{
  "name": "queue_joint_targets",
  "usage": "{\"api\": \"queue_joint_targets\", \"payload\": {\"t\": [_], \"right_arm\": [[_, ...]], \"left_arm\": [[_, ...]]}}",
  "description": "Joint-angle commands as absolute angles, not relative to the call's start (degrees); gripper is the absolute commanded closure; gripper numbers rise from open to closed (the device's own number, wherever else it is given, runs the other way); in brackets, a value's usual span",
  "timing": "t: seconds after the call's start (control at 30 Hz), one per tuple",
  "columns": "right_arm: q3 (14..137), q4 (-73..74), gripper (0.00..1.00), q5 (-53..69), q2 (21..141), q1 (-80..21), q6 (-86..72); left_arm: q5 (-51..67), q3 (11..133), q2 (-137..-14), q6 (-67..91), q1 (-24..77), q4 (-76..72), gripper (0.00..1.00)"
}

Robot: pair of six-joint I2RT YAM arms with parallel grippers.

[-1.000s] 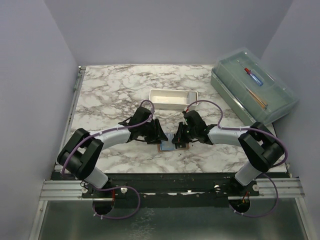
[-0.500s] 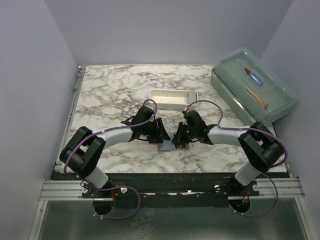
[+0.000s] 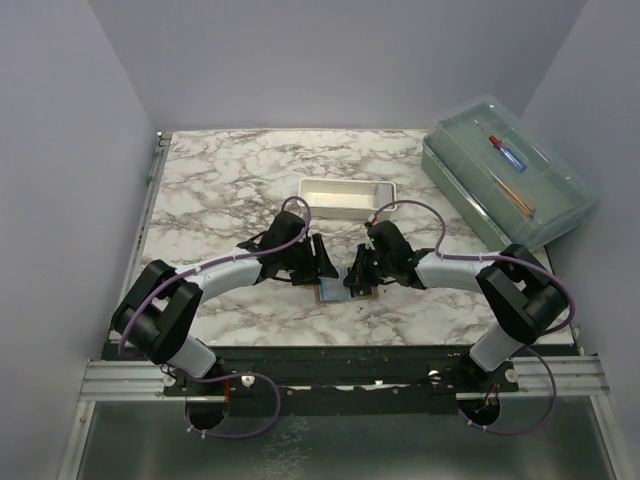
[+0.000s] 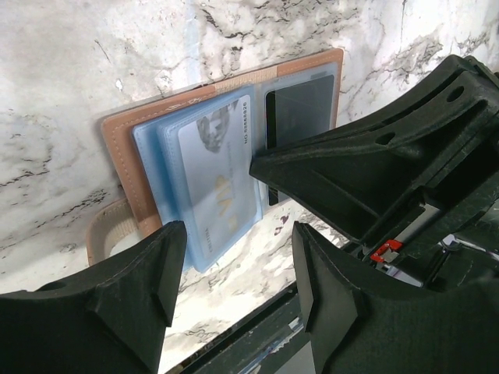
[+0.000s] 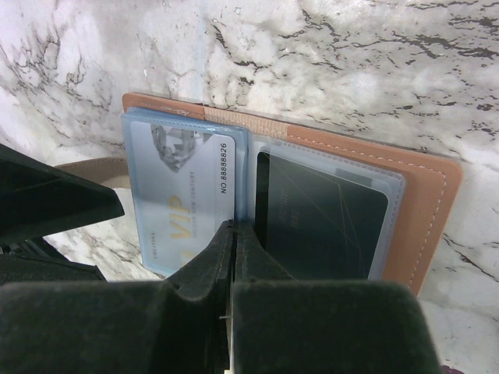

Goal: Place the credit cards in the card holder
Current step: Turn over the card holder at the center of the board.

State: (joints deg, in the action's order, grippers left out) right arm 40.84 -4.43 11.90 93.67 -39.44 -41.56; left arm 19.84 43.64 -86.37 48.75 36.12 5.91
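Note:
The card holder lies open on the marble near the front edge, with a tan rim and clear blue sleeves. A pale blue VIP credit card sits in one sleeve and a dark card in the other. My right gripper is shut, its tips resting on the fold between the two sleeves. My left gripper stands open just beside the pale card's side of the holder, with the end of that card's sleeve and marble between its fingers.
A white tray stands behind the arms at mid-table. A large clear lidded box with tools inside sits at the back right. The holder's tan strap loop lies next to it. The table's dark front edge runs close by.
The left gripper's jaws have spread wider and that arm has barely moved. The right arm and the holder have stayed put.

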Motion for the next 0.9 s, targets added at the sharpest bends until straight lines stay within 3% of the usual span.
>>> {"api": "queue_joint_targets", "payload": {"t": [0.0, 0.3, 0.57, 0.87], "right_arm": [[39.7, -2.4, 1.0, 9.1, 96.5, -39.9, -40.3], [39.8, -2.4, 1.0, 9.3, 96.6, -39.9, -40.4], [39.8, -2.5, 1.0, 9.6, 96.6, -39.9, -40.4], [39.2, -2.8, 1.0, 9.9, 95.4, -39.9, -40.8]], "left_arm": [[18.8, 44.3, -87.4, 48.0, 36.3, 6.4, 0.38], [20.1, 45.0, -88.6, 48.1, 36.5, 5.0, 0.43], [20.6, 46.0, -87.9, 48.6, 37.6, 4.4, 0.57], [21.5, 46.9, -88.2, 49.5, 39.0, 2.7, 0.58]]}}
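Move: The clear sleeve with the VIP card lies below the left hand, its middle roughly 2 cm ahead, 2 cm right and 4 cm down. The black card sits on the other leaf, about 6 cm to the right of that sleeve and level with it, and the holder's strap is some 5 cm to the sleeve's left. For the right hand, shut on the spine, the sleeve is about 1 cm ahead and 3 cm left. Down about 1 cm beside the VIP sleeve's free left edge goes the left hand, its fingers narrowing from some 60 to 40 percent open; then it sweeps a good 1 cm to the right, rising again by about as much, with a fingertip under the edge pushing it up and over towards the spine. The right hand stays put, its shut fingertips still holding down the spine. ##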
